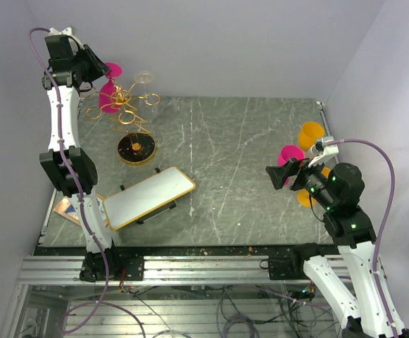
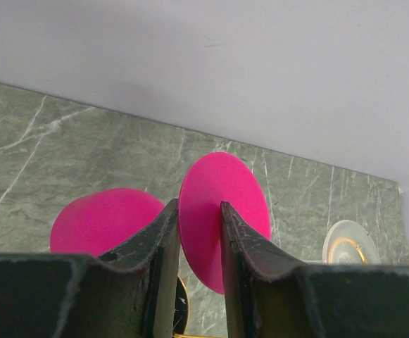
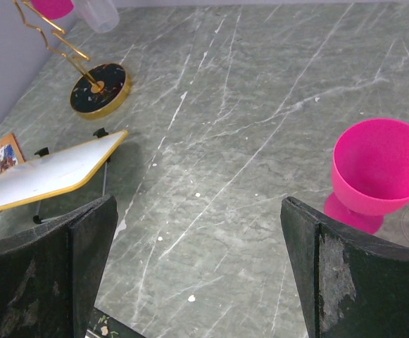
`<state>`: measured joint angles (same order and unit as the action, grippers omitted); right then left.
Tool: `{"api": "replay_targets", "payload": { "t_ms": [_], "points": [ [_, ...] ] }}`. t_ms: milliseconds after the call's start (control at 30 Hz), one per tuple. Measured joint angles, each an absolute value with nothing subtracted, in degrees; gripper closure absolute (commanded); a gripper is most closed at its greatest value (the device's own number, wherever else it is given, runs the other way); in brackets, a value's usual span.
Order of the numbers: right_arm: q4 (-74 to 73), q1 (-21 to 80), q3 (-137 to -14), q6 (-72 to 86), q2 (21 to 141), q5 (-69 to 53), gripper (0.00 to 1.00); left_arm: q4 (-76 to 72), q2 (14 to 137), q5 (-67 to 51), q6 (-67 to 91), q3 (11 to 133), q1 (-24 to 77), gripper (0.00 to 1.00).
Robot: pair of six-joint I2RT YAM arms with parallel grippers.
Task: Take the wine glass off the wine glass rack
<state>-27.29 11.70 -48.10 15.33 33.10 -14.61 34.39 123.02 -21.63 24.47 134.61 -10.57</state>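
Note:
The gold wine glass rack (image 1: 129,105) rises on its round black base (image 1: 136,148) at the back left. A pink wine glass (image 1: 112,69) hangs on it, its round foot (image 2: 222,193) facing the left wrist camera. My left gripper (image 2: 198,208) is high up at that foot, jaws a narrow gap apart with pink showing between them. Contact is hidden. A clear glass hangs beside it. My right gripper (image 3: 198,203) hovers wide open over bare table at the right.
A white gold-edged board (image 1: 148,197) lies in front of the rack, with a small picture card (image 1: 69,208) at its left. At the right stand an upright pink glass (image 3: 380,169) and two orange cups (image 1: 311,132), close to my right arm. The back wall stands right behind the rack.

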Motion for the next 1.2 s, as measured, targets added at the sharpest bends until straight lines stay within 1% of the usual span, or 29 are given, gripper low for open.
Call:
{"api": "replay_targets", "payload": {
  "t_ms": [300, 433, 633, 933, 1200],
  "points": [
    [-27.27, 11.7, -48.1, 15.33, 33.15, -14.61, 0.0, 33.34, 122.96, -22.46, 26.41, 134.58, -10.57, 0.89],
    [-27.29, 11.7, -48.1, 15.33, 33.15, -14.61, 0.0, 32.4, 122.63, -23.68, 28.21, 133.95, -10.57, 0.93],
    [-27.27, 11.7, -48.1, 15.33, 33.26, -14.63, 0.0, 30.76, 121.1, -25.65, 31.62, 131.15, -10.57, 0.93],
    [-27.29, 11.7, -48.1, 15.35, 33.67, -14.61, 0.0, 29.39, 120.4, -29.1, 35.55, 130.15, -10.52, 0.93],
    [-27.27, 11.7, -48.1, 15.35, 33.63, -14.63, 0.0, 29.32, 117.08, -30.65, 37.69, 126.76, -10.92, 0.93]
  ]
}}
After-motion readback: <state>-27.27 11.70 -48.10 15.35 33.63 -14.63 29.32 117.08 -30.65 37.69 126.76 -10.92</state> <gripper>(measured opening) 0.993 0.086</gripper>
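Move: The pink wine glass hangs base-up from the rack with its base rim already between the left hand's fingertips; its middle is about 8 cm below that hand, 1 cm ahead and 1 cm right. The rack's hub is some 6 cm back, 4 cm right and 5 cm lower. The clear glass hangs about 11 cm right, 1 cm back and 9 cm down. From the right hand, the pink glass lies roughly 35 cm ahead, 53 cm left, 5 cm below. Keeping its hold on the rim of the pink glass's base, the left hand squeezes from about a third open to nearly shut, so the pads pinch the disc flat. Meanwhile it travels about 5 cm to the right and up, easing back towards the end, as the wrist rolls some 15 degrees, left side down. ##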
